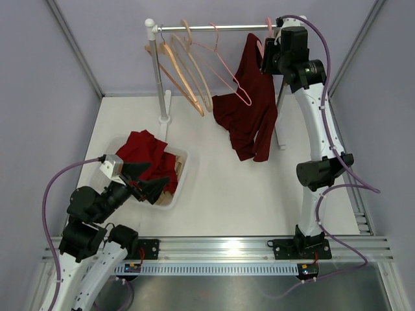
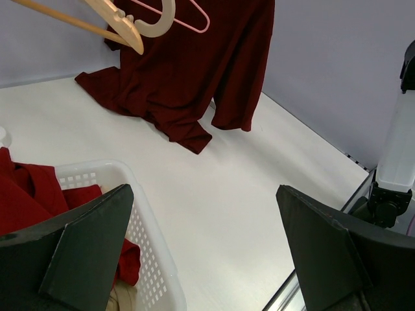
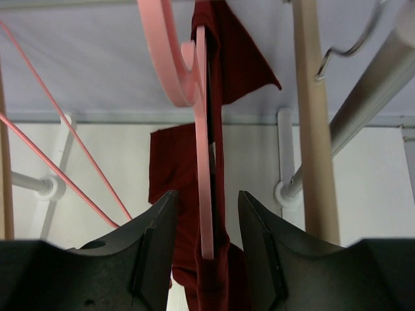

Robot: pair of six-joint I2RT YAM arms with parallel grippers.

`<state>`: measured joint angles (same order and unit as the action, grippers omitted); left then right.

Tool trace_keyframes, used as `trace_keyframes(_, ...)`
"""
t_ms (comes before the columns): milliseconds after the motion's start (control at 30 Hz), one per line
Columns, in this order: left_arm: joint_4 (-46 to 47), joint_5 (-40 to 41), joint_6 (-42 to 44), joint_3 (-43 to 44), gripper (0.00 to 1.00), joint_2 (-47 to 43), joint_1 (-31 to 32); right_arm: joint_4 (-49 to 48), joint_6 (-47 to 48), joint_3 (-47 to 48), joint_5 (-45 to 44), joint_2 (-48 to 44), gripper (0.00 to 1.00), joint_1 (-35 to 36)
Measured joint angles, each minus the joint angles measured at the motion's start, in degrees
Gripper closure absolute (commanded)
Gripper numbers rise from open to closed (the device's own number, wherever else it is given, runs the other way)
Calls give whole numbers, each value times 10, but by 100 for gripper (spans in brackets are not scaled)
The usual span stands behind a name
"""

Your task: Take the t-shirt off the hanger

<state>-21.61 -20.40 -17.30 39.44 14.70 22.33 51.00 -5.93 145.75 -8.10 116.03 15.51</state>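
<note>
A dark red t-shirt (image 1: pixel 249 107) hangs on a pink hanger (image 3: pixel 204 129) at the right end of the rail (image 1: pixel 214 28); its lower part droops to the table. My right gripper (image 1: pixel 264 55) is up at the rail, open. In the right wrist view its jaws (image 3: pixel 207 210) stand either side of the pink hanger's end and the shirt (image 3: pixel 224 58), not closed on them. My left gripper (image 1: pixel 161 175) is open and empty, low over the white basket's right rim. The left wrist view (image 2: pixel 204 189) shows the shirt (image 2: pixel 188 71) far ahead.
A white basket (image 1: pixel 188 172) at the left holds red clothes (image 1: pixel 146 152). Bare wooden hangers (image 1: pixel 181 68) and a thin pink wire hanger (image 1: pixel 224 65) hang on the rail. The rack's left post (image 1: pixel 160 71) and right post (image 3: pixel 314 129) stand on the table.
</note>
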Motion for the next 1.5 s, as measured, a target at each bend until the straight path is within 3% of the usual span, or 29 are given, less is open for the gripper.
trace_keyframes(400,5,0,9,0,1,1,2,-7,6,1,23,29,77,-3)
trace_keyframes(600,6,0,10,0,1,6,2,-13,9,-1,28,32,99,-3)
trace_keyframes(1000,7,0,10,-1,1,11,2,-122,6,-112,33,-20,100,-5)
trace_keyframes(1500,11,-33,2,-1,1,36,2,-273,-5,-344,32,-179,100,-1)
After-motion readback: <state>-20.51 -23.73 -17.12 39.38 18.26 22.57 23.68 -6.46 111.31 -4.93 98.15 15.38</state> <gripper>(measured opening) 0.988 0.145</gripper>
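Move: The pink hanger carrying the dark red t-shirt is right in front of my half-open right fingers, its middle about 4 cm ahead, 1 cm left and 3 cm below. The shirt hangs from it, centred roughly 20 cm below me, 4 cm ahead and 4 cm left. The thin empty pink hanger is some 15 cm left and 3 cm ahead; a wooden hanger sits about 6 cm right and 3 cm ahead. From my left hand, the shirt's hanger lies about 39 cm ahead, 44 cm right and slightly higher. I ease my right hand about 2.5 cm forward and as far down onto the pink hanger, shut the fingers and pinch its bar. Keeping that grip, I lift about 4 cm while drawing back some 4 cm towards me and tipping the fingertips up a good 10 degrees, sinking a little at the very end. ##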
